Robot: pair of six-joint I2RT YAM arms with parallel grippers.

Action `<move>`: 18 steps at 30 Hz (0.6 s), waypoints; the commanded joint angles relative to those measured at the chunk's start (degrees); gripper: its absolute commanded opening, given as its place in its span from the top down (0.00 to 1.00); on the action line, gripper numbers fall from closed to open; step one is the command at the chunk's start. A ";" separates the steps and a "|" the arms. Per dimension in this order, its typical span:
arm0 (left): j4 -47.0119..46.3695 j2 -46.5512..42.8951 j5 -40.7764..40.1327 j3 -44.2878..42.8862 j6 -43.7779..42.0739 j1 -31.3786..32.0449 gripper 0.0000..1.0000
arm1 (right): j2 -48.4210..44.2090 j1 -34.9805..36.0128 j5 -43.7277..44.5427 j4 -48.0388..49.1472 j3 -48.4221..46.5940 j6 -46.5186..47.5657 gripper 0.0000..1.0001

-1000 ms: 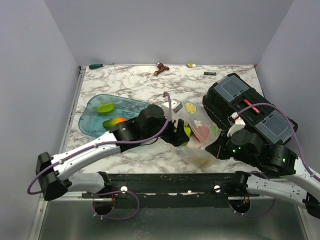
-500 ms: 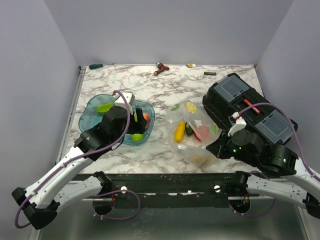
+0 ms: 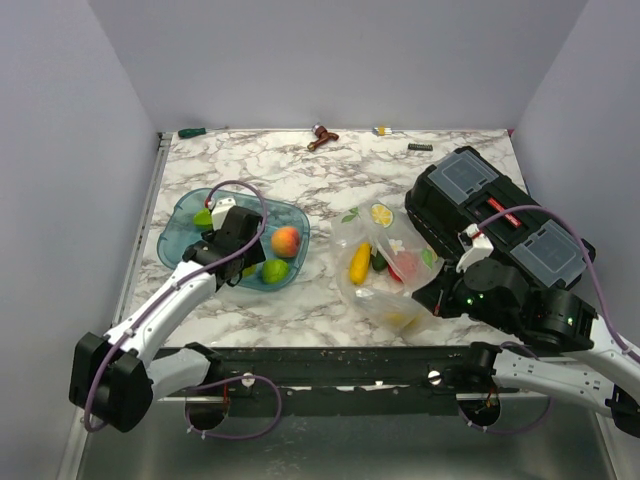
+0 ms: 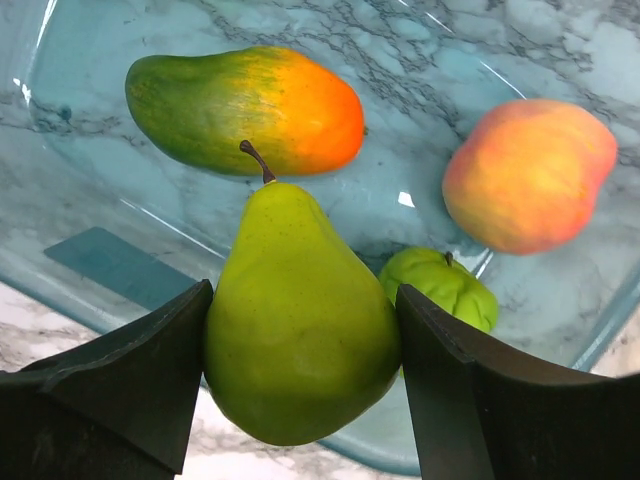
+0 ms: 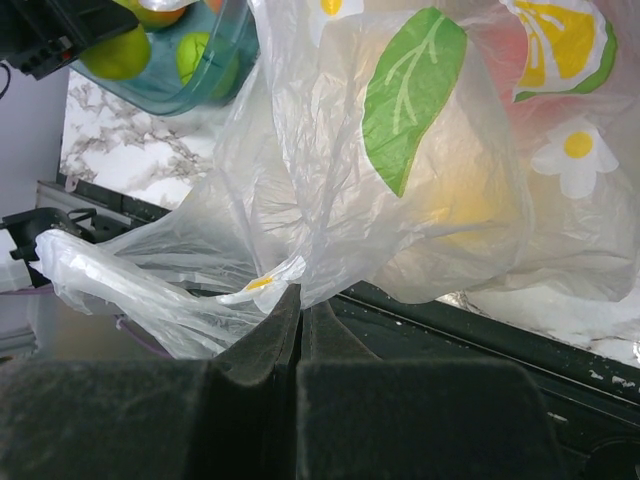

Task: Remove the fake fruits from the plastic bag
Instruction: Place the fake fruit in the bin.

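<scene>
My left gripper [image 4: 300, 350] is shut on a green pear [image 4: 300, 330], which hangs just above the near rim of the teal tray [image 4: 120, 270]. Under it in the tray lie a green-orange mango [image 4: 245, 110], a peach [image 4: 528, 175] and a small green fruit [image 4: 440, 287]. From above, this gripper [image 3: 247, 267] sits over the tray [image 3: 175, 240], next to the peach [image 3: 286, 241]. The plastic bag [image 3: 390, 300] lies right of the tray and holds a yellow fruit [image 3: 359, 262] and a red one [image 3: 405, 265]. My right gripper [image 5: 300, 305] is shut on a fold of the bag [image 5: 400, 200].
A black toolbox [image 3: 490, 210] stands at the right, close behind the bag and the right arm. Small tools lie along the back edge: a brown one [image 3: 322, 136] and a green-handled one [image 3: 190, 132]. The table's near edge runs just below the bag.
My left arm has swung left from the bag to the tray, carrying the pear. The right gripper and the bag have stayed put.
</scene>
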State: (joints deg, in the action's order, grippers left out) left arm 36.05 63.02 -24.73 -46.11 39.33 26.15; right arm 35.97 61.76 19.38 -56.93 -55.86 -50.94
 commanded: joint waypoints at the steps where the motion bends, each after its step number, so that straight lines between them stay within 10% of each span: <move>1: -4.03 6.03 1.62 -1.46 2.88 -2.12 0.95 | 0.16 -0.15 0.30 0.97 -1.50 0.51 0.99; 7: -3.18 14.01 4.24 -1.98 3.73 -2.25 0.91 | -0.15 -0.18 0.29 0.85 -1.05 0.20 0.99; 18: -5.73 14.75 7.76 1.13 3.67 -2.25 0.46 | 0.54 -0.14 -0.80 1.86 -0.88 0.19 0.99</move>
State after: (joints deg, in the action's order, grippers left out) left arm 31.90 78.50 -19.70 -46.54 42.09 24.05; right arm 36.10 61.76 19.33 -56.53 -55.88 -50.96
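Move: The left hand already holds the green pear over the near right part of the bin; the bin's middle lies about 5 cm farther out, 4 cm left and 9 cm below. Down in the bin, the green apple sits some 5 cm right and 1 cm ahead, the peach 7 cm ahead and 7 cm right, the mango 6 cm ahead and 4 cm left, all about 8 cm lower. From the right hand, the bin's middle is roughly 34 cm left, 10 cm ahead and 20 cm below. Almost straight down, the left hand lowers the gripped pear by about 6.5 cm into the near right part of the bin, beside the green apple, slowing to a near stop at the bottom. The wrist tips the fingers some 10 degrees steeper on the way, and they keep their grip without opening. ##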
